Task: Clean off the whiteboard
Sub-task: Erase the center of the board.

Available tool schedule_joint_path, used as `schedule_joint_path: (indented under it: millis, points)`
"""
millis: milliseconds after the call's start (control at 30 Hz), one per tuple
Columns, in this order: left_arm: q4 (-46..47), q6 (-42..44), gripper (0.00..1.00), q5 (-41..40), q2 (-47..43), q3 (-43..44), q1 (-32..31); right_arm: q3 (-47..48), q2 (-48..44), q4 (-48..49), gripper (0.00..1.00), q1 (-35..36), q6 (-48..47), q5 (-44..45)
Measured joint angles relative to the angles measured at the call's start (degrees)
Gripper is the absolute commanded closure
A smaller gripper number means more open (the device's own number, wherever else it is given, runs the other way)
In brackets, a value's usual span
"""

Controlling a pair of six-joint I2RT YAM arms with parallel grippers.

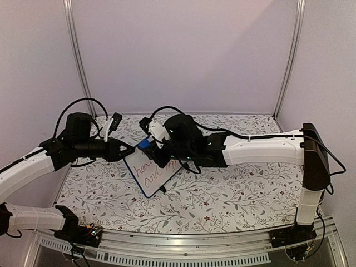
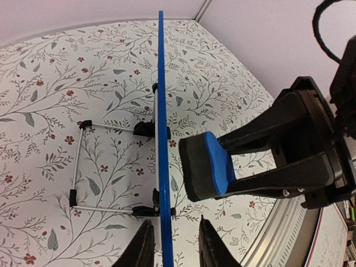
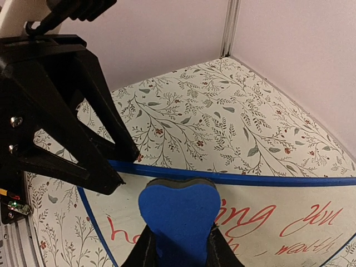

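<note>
The whiteboard stands tilted on the floral table and carries red handwriting. In the left wrist view it shows edge-on as a thin blue line, with its wire stand behind it. My left gripper straddles the board's upper edge, near its left corner. Its fingers stand either side of the blue edge with gaps showing. My right gripper is shut on a blue eraser. The eraser sits at the board's upper edge, on the written side.
A floral cloth covers the table. Metal frame posts rise at the back corners, with pale walls behind. An aluminium rail runs along the near edge. The two arms meet closely over the board.
</note>
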Motion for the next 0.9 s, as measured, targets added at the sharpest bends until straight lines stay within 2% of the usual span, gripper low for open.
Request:
schedule_joint_path:
  millis: [500, 900]
  points:
    - [0.1, -0.2, 0.92, -0.1, 0.1, -0.1, 0.0, 0.0, 0.2, 0.3, 0.82, 0.0, 0.0, -2.0]
    - [0.1, -0.3, 0.96, -0.4, 0.2, -0.2, 0.0, -2.0, 0.2, 2.6, 0.82, 0.0, 0.0, -3.7]
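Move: The whiteboard's top edge, near its upper left corner, runs between the left hand's open fingertips, about 1 cm below the hand point. The eraser held by the other hand is some 6 cm to the left hand's right, level ahead, 1 cm lower. From the right hand, the board's middle is about 2 cm ahead, 3 cm right and 8 cm below; the leftover "ing" is about 3 cm ahead, 4 cm right and 2 cm below. Staying in place, the left hand steadily closes its fingers from about a quarter open to nearly shut and pinches the top edge of the whiteboard. The right hand keeps its grip on the eraser and creeps back about 1 cm beside it, dipping nearly 1 cm below the rim at the very end, felt facing the board. ##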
